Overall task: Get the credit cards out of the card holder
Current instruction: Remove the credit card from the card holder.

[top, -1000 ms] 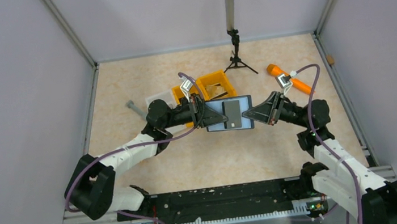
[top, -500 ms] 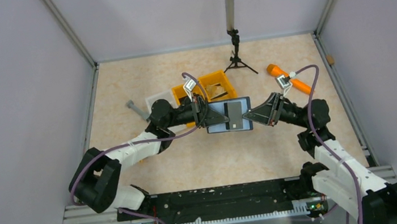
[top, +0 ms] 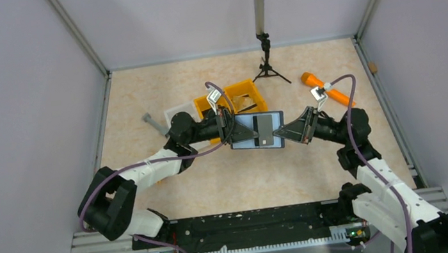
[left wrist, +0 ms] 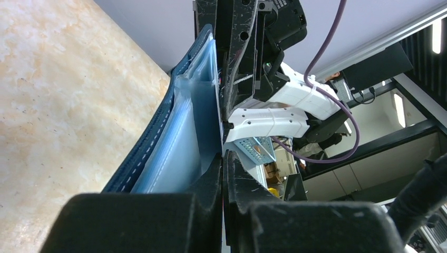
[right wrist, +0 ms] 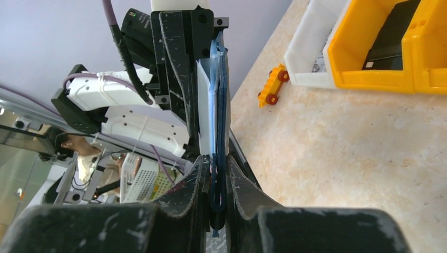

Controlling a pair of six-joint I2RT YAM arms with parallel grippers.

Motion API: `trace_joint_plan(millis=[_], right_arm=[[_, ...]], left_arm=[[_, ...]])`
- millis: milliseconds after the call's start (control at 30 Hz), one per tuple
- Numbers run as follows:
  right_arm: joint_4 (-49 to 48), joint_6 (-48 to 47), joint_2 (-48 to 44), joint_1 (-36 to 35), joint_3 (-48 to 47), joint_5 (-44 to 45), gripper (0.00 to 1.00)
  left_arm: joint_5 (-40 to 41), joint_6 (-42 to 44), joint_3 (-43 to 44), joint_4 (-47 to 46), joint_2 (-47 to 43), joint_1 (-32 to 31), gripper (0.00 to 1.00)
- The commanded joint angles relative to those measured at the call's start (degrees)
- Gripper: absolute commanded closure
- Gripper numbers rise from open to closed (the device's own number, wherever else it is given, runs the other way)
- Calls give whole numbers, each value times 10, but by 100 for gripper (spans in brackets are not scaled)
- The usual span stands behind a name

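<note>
The card holder [top: 248, 127] hangs open in mid-air over the table's middle, its pale blue inner face turned up. A dark grey credit card [top: 263, 128] sits in a pocket on its right half. My left gripper [top: 233, 133] is shut at the holder's middle, by the card's left edge; in the left wrist view the fingers [left wrist: 213, 182] press together on the pale inner flap [left wrist: 182, 142]. My right gripper [top: 279, 133] is shut on the right edge. From the right wrist, the navy fold [right wrist: 218, 110] runs down between the fingertips [right wrist: 196, 176] of that gripper [right wrist: 215, 171].
Behind the holder stand a yellow two-compartment bin [top: 248, 89] and a white tray [top: 179, 111]. A black block [right wrist: 392, 31] lies in the bin. An orange tool [top: 317, 80], a small tripod with a grey tube [top: 265, 44], a grey bolt [top: 153, 123] and a toy car [right wrist: 272, 86] lie around.
The left arm swung its elbow inward and the holder shifted slightly left and tilted. The right gripper followed, staying on the right edge.
</note>
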State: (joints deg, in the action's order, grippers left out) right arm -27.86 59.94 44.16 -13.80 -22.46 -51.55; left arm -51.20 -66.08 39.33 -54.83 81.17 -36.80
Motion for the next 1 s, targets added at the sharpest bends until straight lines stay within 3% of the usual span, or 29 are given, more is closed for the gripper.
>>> trace_joint_plan(millis=[0,300,467,700,967], right_arm=[[55,-51,-21,5,-39,25,98],[137,-85,-53,10,-50,60,100],[129,-80,-61,14,-48,53,100],[119,-70,-73,21,-46,52,100],[134,-82,-59,28,-44,62,100]], left_arm=[[-4,25,26,-1,-6,-2,100],[12,92,19,111,-52,7,100],[10,92,3,109,-61,16,100],[-13,43,-45,16,-58,46,100],[-9,109,-58,119,-101,75,100]])
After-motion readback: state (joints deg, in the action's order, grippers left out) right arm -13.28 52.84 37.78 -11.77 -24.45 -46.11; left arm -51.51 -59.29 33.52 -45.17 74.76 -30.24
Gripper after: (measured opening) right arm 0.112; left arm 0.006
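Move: The left fingers already pinch the left edge of the grey-looking credit card, whose middle is about 3 cm to their right and 1 cm ahead, inside the open card holder centred 1 cm right and 1 cm ahead. Some 16 cm lower, the yellow bin lies about 18 cm ahead and 6 cm left, the white box 17 cm ahead and 23 cm left. From the right hand, which grips the holder's right edge, the card is about 4 cm left and 1 cm ahead, the holder's middle 5 cm left. Keeping the card pinched, the left hand first sinks about 1.5 cm, then draws the card leftward out of its clear pocket while sinking farther, ending some 4 cm left, 3 cm lower and slightly forward. The right hand keeps hold of the card holder's right edge and eases it nearly 2 cm to the right, away from the left hand and a little forward, turning clockwise by under 10 degrees. ##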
